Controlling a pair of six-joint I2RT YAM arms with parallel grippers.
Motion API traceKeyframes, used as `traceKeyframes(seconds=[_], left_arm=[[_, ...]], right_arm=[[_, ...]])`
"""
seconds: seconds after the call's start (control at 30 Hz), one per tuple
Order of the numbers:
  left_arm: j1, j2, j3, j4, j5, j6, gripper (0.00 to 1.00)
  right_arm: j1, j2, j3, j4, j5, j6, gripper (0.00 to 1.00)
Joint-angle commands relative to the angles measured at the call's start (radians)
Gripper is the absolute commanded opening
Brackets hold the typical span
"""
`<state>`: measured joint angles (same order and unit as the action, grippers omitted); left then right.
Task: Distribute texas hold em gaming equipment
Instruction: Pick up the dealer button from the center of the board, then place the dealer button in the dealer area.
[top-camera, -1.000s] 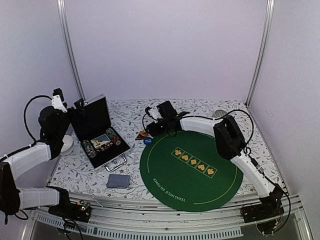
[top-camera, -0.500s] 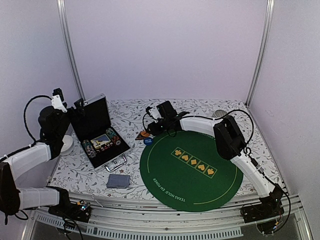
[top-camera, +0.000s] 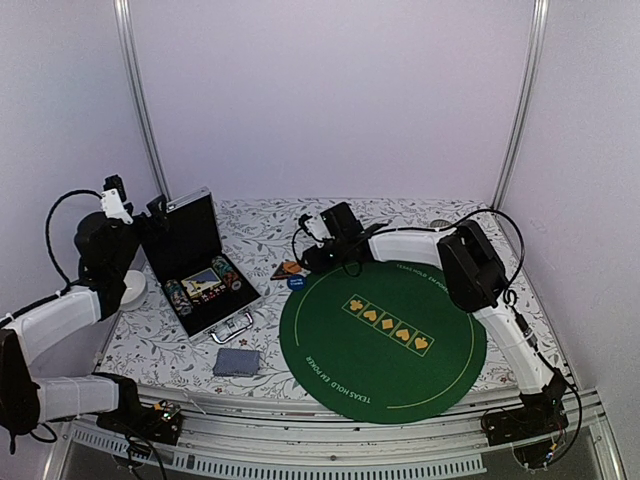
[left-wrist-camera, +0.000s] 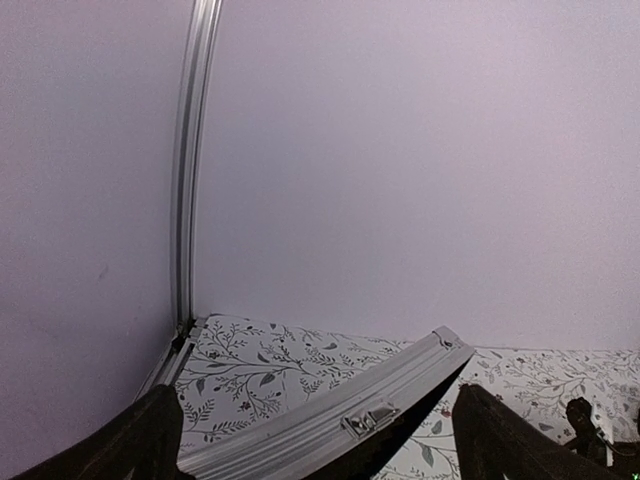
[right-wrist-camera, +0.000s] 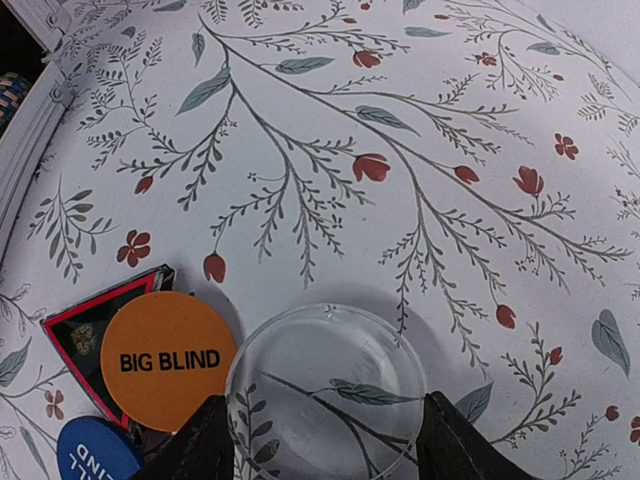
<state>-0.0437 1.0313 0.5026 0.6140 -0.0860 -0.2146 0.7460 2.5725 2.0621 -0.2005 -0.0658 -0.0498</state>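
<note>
My right gripper (right-wrist-camera: 325, 440) is shut on a clear round disc (right-wrist-camera: 328, 390), with one finger (right-wrist-camera: 195, 445) against each side. The disc casts a shadow on the flowered cloth. Just left of it, an orange BIG BLIND disc (right-wrist-camera: 168, 360) lies on a black red-edged triangle (right-wrist-camera: 80, 325), and a blue disc (right-wrist-camera: 95, 455) sits below them. From above, the right gripper (top-camera: 312, 258) is beside the orange disc (top-camera: 290, 267) and the blue disc (top-camera: 295, 283). Grey-blue cards (top-camera: 237, 362) lie near the front. Striped chips (top-camera: 226, 270) sit in the case. My left gripper (top-camera: 158, 210) is open at the case lid.
The open aluminium case (top-camera: 195, 235) stands at the left, and its lid edge (left-wrist-camera: 330, 420) crosses the left wrist view. A round green mat (top-camera: 385, 335) covers the middle and right of the table. A small grey cup (top-camera: 437, 228) is at the back right.
The right gripper's fingers have come in onto the clear disc, and the right arm has shifted a little to the right. The left arm has not moved.
</note>
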Motion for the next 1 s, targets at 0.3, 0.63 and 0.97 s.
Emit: traceKeyframes(seconds=[0.3, 0.63, 0.97], left_arm=[[-0.104, -0.088, 0.062, -0.089, -0.055, 0.042, 0.96], [-0.215, -0.106, 0.142, -0.209, -0.006, 0.056, 0.96], [-0.348, -0.055, 0.185, -0.267, 0.061, 0.062, 0.96]], right_arm=[[0.003, -0.273, -0.116, 0.099, -0.006, -0.005, 0.45], [-0.016, -0.684, -0.672, 0.058, 0.119, 0.039, 0.45], [-0.112, -0.933, -1.115, -0.004, 0.139, 0.256, 0.44]])
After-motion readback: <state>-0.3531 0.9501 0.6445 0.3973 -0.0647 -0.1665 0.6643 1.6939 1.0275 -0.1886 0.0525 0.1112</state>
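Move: The clear dealer button is already pinched in the right gripper, low over the table. From this hand the middle of the board's card row lies about 16 cm back and 18 cm to the right, some 2 cm lower. The big blind button sits about 2 cm back and 4 cm left, the small blind button 6 cm back and 3 cm left. From the empty left hand the card row is roughly 50 cm right, 5 cm back and 28 cm below. Keep the right gripper's hold on the dealer button and lift it about 13 cm, away from the blind buttons, then swing it some 20 cm right and 13 cm back towards the card row, sinking about 7 cm on the way and turning the wrist clockwise. Meanwhile bring the open, empty left gripper right and somewhat up, also turning clockwise. ##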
